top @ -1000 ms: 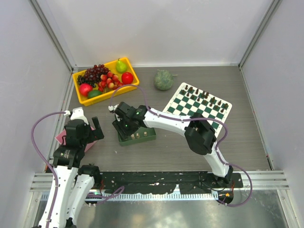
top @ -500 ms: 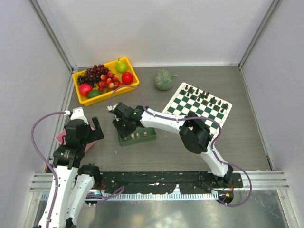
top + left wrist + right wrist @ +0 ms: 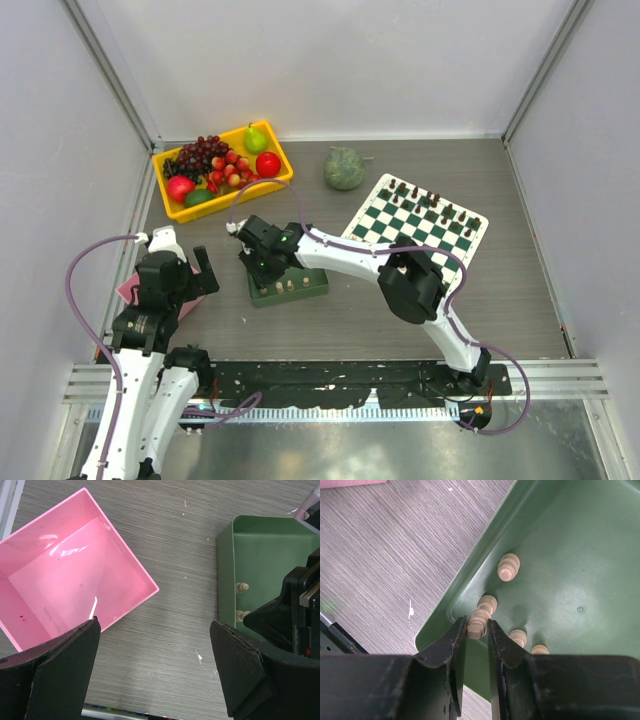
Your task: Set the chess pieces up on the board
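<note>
Several cream chess pieces (image 3: pixel 508 567) lie in a corner of the green tray (image 3: pixel 560 555). My right gripper (image 3: pixel 477 628) reaches down into that corner, shut on one cream piece (image 3: pixel 479 619) that shows between its fingertips. From above, the right gripper (image 3: pixel 262 262) sits over the left end of the tray (image 3: pixel 300 290). The board (image 3: pixel 400 232) lies at the right, with dark pieces (image 3: pixel 430 200) along its far rows. My left gripper (image 3: pixel 155 630) hangs open over bare table between a pink box (image 3: pixel 60 580) and the tray (image 3: pixel 260 560).
A yellow bin (image 3: pixel 160 160) of fruit stands at the back left. A round green fruit (image 3: pixel 344 168) lies behind the board. The pink box (image 3: pixel 133 291) sits under the left arm by the table's left edge.
The right gripper's jaws have closed on a cream piece in the tray corner, and the arm shifted slightly left. The left arm has not moved.
</note>
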Motion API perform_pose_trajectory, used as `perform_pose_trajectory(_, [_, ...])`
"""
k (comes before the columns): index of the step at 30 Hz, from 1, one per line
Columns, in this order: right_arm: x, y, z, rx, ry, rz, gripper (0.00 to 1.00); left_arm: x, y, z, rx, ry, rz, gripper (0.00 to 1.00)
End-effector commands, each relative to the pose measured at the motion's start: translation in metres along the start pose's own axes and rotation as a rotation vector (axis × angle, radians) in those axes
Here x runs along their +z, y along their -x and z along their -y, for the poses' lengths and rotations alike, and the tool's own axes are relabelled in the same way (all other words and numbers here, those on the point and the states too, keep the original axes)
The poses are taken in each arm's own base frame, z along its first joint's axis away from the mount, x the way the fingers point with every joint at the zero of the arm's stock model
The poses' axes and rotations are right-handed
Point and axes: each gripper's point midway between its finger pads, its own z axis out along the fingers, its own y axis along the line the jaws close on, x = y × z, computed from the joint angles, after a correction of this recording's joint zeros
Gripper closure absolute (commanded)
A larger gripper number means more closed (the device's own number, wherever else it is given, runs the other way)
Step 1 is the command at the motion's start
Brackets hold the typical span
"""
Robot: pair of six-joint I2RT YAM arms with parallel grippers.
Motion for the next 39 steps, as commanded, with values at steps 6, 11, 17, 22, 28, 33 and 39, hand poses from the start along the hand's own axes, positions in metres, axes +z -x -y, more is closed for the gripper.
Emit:
perform_pose_trajectory(6, [-0.104,0.073,-0.011,-0.015,-0.026,0.287,0.83,-0.002,0.010,0.001,0.000,-0.004,0.027,0.01])
perform_pose_trajectory(11, [-0.147,0.084,-0.001,0.013,-0.046,0.376,0.83,-0.002,0.010,0.002,0.000,-0.004,0.029,0.01])
perform_pose_trajectory(17, [-0.172,0.057,0.053,0.116,-0.160,0.401,0.83,-0.002,0.009,0.002,0.000,-0.006,0.025,0.01])
perform_pose_trajectory(22, [-0.195,0.027,0.113,0.291,-0.230,0.453,0.83,-0.002,0.010,0.004,-0.001,-0.017,0.028,0.01])
perform_pose_trajectory(28, [-0.208,-0.020,0.157,0.405,-0.322,0.445,0.83,-0.001,0.009,0.005,0.002,-0.021,0.021,0.01])
perform_pose_trajectory(33, [-0.208,-0.062,0.183,0.472,-0.386,0.396,0.83,-0.002,0.010,0.004,0.000,-0.017,0.025,0.01])
perform_pose_trajectory(39, [-0.207,-0.093,0.208,0.542,-0.436,0.369,0.83,-0.001,0.008,0.005,0.002,-0.021,0.018,0.01])
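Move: The right gripper already holds a pale chess piece at the near-left corner of the green tray. Its likely place is the empty fourth square of the board's near row, about 29 cm to the right, 5 cm ahead and 2 cm lower. The last placed piece stands 3 cm left of that square and 2 cm farther out. In the tray, another piece stands 4 cm right, level with the hand, and one 4 cm ahead, 1 cm left. From the left gripper the square lies some 46 cm right, 7 cm ahead, 13 cm below. Keep the right fingers shut on the chess piece and lift it steeply out of the green tray, about 17 cm up. Then swing it right over the tray's wall to the board's near row, some 28 cm in all and a little forward, sinking about 9 cm on the way while the wrist turns roughly 40 degrees clockwise; keep it clear of the board. ##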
